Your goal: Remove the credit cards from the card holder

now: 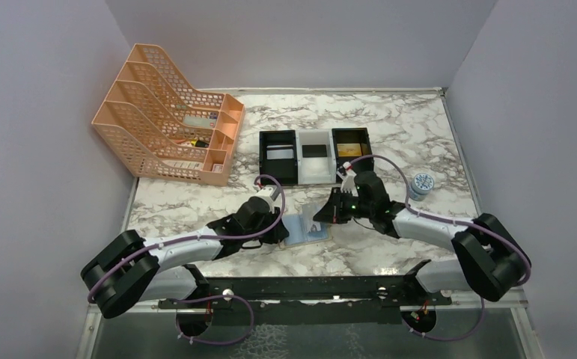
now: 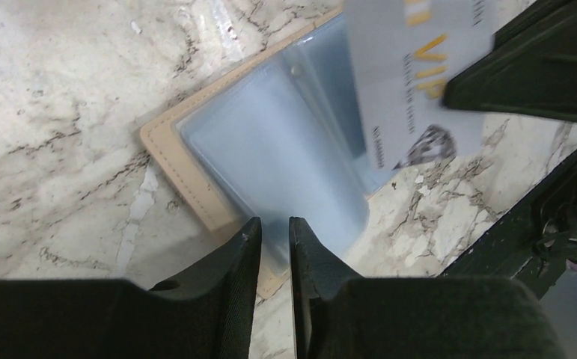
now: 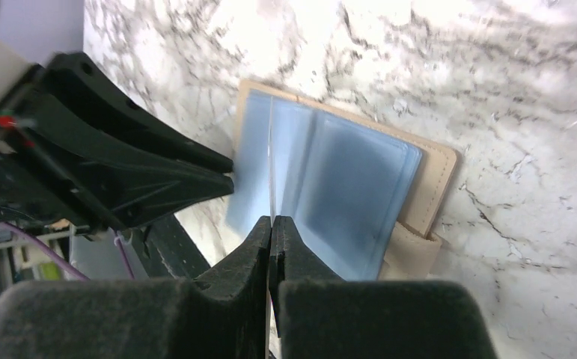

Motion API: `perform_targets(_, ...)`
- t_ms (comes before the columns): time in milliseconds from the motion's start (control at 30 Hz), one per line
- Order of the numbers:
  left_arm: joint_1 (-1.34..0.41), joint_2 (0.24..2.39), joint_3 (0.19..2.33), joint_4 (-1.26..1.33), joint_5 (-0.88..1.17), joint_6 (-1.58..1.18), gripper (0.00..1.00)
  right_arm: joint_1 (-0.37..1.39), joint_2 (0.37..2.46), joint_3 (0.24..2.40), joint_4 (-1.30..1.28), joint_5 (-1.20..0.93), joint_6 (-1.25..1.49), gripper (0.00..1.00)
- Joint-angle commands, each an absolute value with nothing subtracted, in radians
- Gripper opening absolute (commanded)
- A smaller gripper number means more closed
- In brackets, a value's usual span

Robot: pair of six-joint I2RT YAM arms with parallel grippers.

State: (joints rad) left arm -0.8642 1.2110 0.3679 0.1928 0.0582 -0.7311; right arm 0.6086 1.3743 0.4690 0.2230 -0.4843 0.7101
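Note:
The card holder (image 1: 305,229) lies open on the marble table between my two arms, a tan cover with grey-blue plastic sleeves (image 2: 270,142) (image 3: 360,179). My left gripper (image 1: 285,232) (image 2: 275,228) has its fingers drawn to a narrow gap on the holder's near edge, with a sleeve between the tips. My right gripper (image 1: 328,215) (image 3: 272,223) is shut on a credit card. It is a pale card with gold VIP lettering (image 2: 412,82), held above the holder's other half. That card shows edge-on (image 3: 271,149) in the right wrist view.
Behind the holder stand a black tray (image 1: 278,157), a white tray (image 1: 315,158) and a second black tray (image 1: 351,146), each with a card in it. A peach mesh file organizer (image 1: 169,116) fills the back left. A small round tin (image 1: 422,183) sits at right.

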Motion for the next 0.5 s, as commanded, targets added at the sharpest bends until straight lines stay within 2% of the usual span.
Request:
perform_targets(0,-0.868,1.142,0.385,0.103,-0.004,-0.723,0.25,0.614,1.262,0.517,0.118,-0.36,0.645,0.01)
perform_targets(100,-0.867,1.098,0.386,0.066,-0.03,-0.717,0.27,0.614,1.208,0.53,0.078,-0.326,0.611,0.01)
perform_targets(467,-0.867,1.013,0.416,-0.058,-0.104,-0.693,0.47,0.614,1.074,0.538,0.103,-0.376,0.512,0.01)
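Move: The right fingertips already hold the VIP card just over the open card holder, whose middle is about 4 cm below them, 3 cm to their left and 2 cm back. From them the three-part box is centred some 19 cm ahead, level sideways, a couple of cm lower. The left fingers are at the holder's near left corner: its middle is about 3 cm ahead, 6 cm to their right and 2 cm lower, with the held card 6 cm ahead, 8 cm right and 2 cm higher. The right hand keeps its shut pinch on the VIP card and lifts it some 6 cm straight up away from the card holder, easing about 2 cm forward towards the box early on while the wrist steadily rolls over by roughly 15 degrees around its leftward-pointing fingers. Meanwhile the left hand backs off to its left and rises slightly, its fingers spreading from a narrow gap to nearly half open as they come free of the holder's near left corner. ##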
